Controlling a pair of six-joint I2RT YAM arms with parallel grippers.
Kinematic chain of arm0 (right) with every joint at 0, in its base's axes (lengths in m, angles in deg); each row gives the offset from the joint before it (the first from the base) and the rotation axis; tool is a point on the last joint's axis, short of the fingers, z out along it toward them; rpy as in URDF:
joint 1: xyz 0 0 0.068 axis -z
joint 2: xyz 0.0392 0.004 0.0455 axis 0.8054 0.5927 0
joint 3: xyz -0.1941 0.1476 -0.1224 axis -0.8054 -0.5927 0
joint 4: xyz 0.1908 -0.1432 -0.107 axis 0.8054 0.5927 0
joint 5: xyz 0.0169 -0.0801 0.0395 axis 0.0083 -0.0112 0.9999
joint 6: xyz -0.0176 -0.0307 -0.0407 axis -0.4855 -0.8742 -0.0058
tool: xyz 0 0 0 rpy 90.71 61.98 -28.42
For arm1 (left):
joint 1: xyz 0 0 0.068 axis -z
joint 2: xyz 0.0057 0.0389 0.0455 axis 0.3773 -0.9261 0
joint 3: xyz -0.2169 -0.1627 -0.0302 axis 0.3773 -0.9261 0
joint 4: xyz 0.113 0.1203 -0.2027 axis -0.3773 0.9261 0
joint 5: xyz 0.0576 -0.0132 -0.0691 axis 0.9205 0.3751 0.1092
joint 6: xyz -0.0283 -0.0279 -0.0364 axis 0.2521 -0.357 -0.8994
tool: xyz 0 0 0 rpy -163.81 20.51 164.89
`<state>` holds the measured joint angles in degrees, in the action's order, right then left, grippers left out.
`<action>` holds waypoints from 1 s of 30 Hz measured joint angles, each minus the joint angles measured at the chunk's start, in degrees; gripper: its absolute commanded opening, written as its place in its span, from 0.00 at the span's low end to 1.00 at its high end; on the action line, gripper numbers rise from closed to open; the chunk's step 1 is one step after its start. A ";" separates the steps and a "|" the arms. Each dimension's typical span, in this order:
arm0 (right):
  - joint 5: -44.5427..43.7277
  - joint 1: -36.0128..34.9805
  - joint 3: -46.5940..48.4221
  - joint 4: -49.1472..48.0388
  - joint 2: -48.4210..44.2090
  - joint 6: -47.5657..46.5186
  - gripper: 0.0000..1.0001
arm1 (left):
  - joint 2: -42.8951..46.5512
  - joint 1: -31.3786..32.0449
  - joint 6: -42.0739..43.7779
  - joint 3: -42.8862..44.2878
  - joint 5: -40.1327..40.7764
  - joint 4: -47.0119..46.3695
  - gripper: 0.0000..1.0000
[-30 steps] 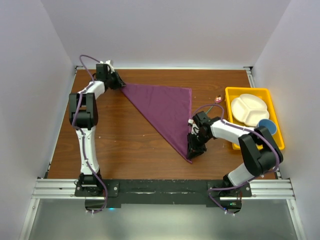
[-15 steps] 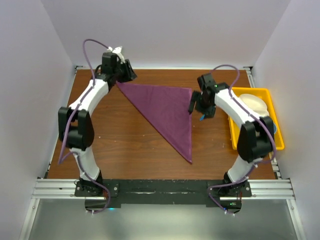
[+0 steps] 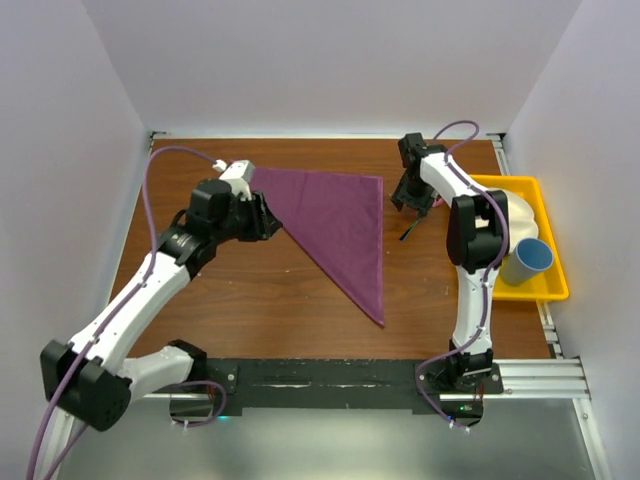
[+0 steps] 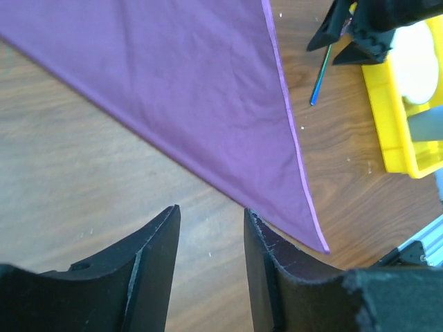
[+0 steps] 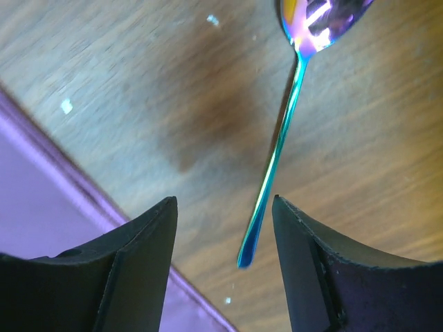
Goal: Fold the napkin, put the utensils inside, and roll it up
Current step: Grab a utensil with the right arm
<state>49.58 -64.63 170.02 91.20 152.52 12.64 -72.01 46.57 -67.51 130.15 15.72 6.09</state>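
Note:
The plum-purple napkin point(image 3: 340, 225) lies flat on the wooden table, folded into a triangle with its point toward the near edge. My left gripper point(image 3: 268, 217) hovers open over bare wood just off the napkin's point(image 4: 187, 83) slanted left edge, fingers point(image 4: 160, 242) empty. One utensil, a thin spoon with a bluish handle point(image 3: 410, 230), lies on the table to the right of the napkin. My right gripper point(image 5: 221, 206) hangs open above it, and the tip of the spoon's handle point(image 5: 277, 159) shows between the fingertips, untouched. The napkin's edge point(image 5: 41, 214) is at that view's lower left.
A yellow tray point(image 3: 545, 292) sits at the table's right edge, holding a blue cup point(image 3: 528, 262) and a white divided plate point(image 3: 520, 205) partly hidden by my right arm. Grey walls stand close on the left, right and far sides.
Both grippers have opened. The left arm drew back from the napkin's far-left corner toward the middle left. The right arm swung from the napkin's near point to the spoon at the far right.

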 measured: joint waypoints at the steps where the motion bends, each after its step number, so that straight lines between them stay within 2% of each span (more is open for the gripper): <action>1: -0.31 0.20 0.37 0.00 0.96 0.02 0.59 | 1.77 0.00 -0.26 -0.11 0.48 1.22 0.49; 5: -0.79 1.07 -0.04 -0.26 1.81 0.24 0.57 | 5.84 0.00 -0.72 0.26 1.97 4.44 0.50; 9: -0.59 2.21 -2.14 -1.70 1.79 0.48 0.56 | 6.01 0.00 -0.74 1.36 2.75 7.15 0.50; 12: 0.13 2.89 -2.62 -2.25 1.66 0.66 0.47 | 5.51 0.00 -0.72 2.16 2.91 8.81 0.50; 13: 0.39 3.19 -2.91 -2.80 1.55 0.68 0.40 | 5.16 0.00 -0.72 2.60 2.93 9.18 0.50; 14: 0.63 3.28 -3.13 -3.26 1.46 0.63 0.38 | 4.79 0.00 -0.72 3.06 2.93 9.55 0.50; 23: 1.77 4.52 -4.00 -5.86 1.05 -3.13 0.00 | 2.40 0.00 -0.68 6.47 3.28 10.25 0.49; 30: -1.46 5.09 -3.08 -6.03 1.11 -13.03 0.00 | 0.98 0.00 -2.89 6.45 1.01 9.16 0.49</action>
<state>48.12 -59.54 166.94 85.17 153.63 -0.39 -71.02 46.57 -70.40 136.59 16.73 15.25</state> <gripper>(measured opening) 0.015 0.492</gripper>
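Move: The spoon lies on the table about 3 cm below my open right hand, its middle some 4 cm to the right and about 1 cm ahead, with the bowl pointing out and to the right. The folded napkin's middle is about 20 cm to the left and 4 cm back; the yellow tray's middle is about 28 cm to the right and 7 cm back. From my raised left hand the spoon is roughly 14 cm ahead, 38 cm right and 20 cm down. I bring my right hand down about 2.5 cm while sliding it right over the spoon's handle, then shut the fingers and pinch the handle between the tips. As they close I keep going right, about 5 cm in all, towards the tray, turning some 10 degrees counter-clockwise near the end. My empty left hand rises a couple of centimetres, clear of the table. ##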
